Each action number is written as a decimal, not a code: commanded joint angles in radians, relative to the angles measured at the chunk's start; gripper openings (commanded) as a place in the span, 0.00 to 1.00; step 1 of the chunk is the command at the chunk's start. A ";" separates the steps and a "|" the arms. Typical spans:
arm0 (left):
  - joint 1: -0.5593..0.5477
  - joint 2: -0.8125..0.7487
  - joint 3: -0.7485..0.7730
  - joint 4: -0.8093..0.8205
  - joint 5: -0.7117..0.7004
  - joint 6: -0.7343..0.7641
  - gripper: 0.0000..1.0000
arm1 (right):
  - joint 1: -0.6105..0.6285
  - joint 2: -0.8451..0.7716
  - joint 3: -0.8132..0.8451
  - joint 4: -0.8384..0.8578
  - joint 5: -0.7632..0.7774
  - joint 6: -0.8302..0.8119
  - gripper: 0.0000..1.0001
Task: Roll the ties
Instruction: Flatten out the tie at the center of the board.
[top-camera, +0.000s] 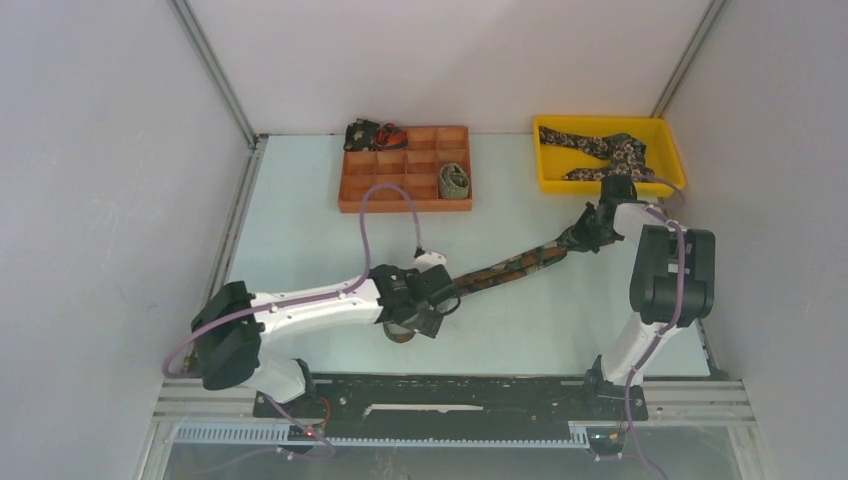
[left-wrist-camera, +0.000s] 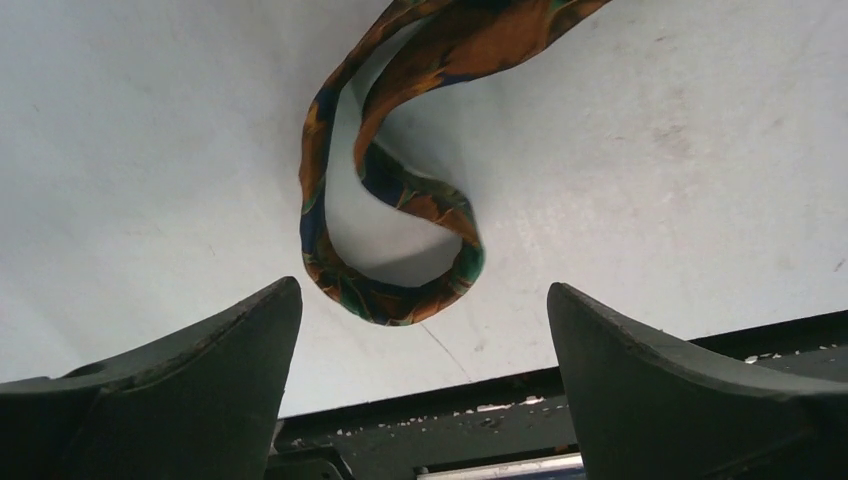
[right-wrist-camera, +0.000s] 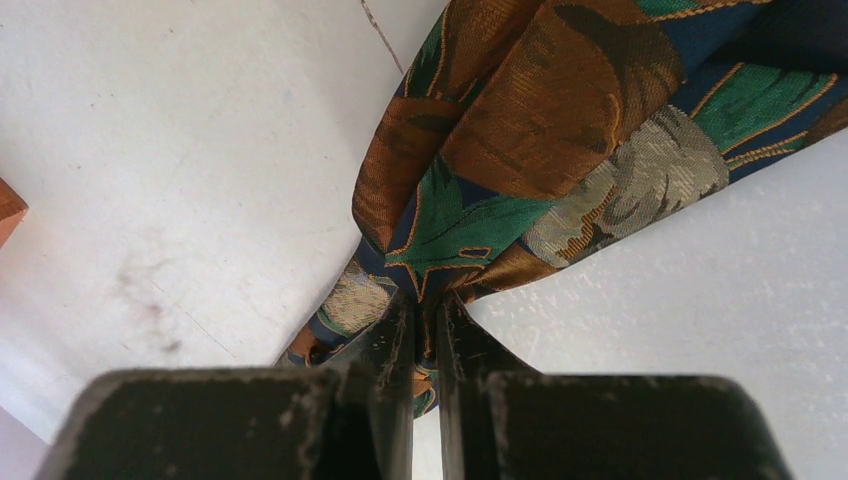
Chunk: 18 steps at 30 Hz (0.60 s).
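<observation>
A rust, green and blue patterned tie (top-camera: 510, 265) lies stretched across the table between my two grippers. My right gripper (top-camera: 583, 235) is shut on its wide end; in the right wrist view the fabric (right-wrist-camera: 540, 130) bunches out from between the closed fingers (right-wrist-camera: 425, 300). My left gripper (top-camera: 432, 318) is open and holds nothing. In the left wrist view (left-wrist-camera: 422, 290) the tie's folded middle (left-wrist-camera: 390, 300) stands on the table as a loose open curl just ahead of the fingertips.
An orange compartment tray (top-camera: 390, 200) at the back holds an olive rolled tie (top-camera: 455, 181) and a dark floral one (top-camera: 372, 134). A yellow bin (top-camera: 552, 183) at the back right holds dark floral ties (top-camera: 610, 150). The black front rail (left-wrist-camera: 600, 365) is close in front of the curl.
</observation>
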 joint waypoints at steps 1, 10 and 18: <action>0.088 -0.070 -0.084 0.055 0.161 -0.057 1.00 | 0.002 -0.056 0.019 -0.009 0.023 -0.013 0.09; 0.172 -0.026 -0.179 0.142 0.254 -0.024 1.00 | 0.006 -0.059 0.030 -0.014 0.012 -0.026 0.28; 0.193 0.031 -0.197 0.192 0.263 0.002 0.96 | 0.006 -0.110 0.033 -0.049 0.046 -0.033 0.48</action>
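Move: The tie's near loop lies some 3 cm to the left of the open left hand, level with it fore and aft, and about 7 cm below; the board's near edge is roughly 10 cm straight back. The tie's far end is already pinched in the right hand, just above the board. From the right hand the yellow bin's middle is about 22 cm ahead and 8 cm to the right, the orange tray some 18 cm ahead and 45 cm left. The tie's near loop is what the left hand drops onto: it shifts about 3 cm left, then sinks for about 6 cm in all, easing slightly back and tipping some 15 degrees to point more steeply down, its wide-open fingers straddling the loop. The right fingers meanwhile open about halfway and let go of the tie's far end, rising only about 1 cm. ##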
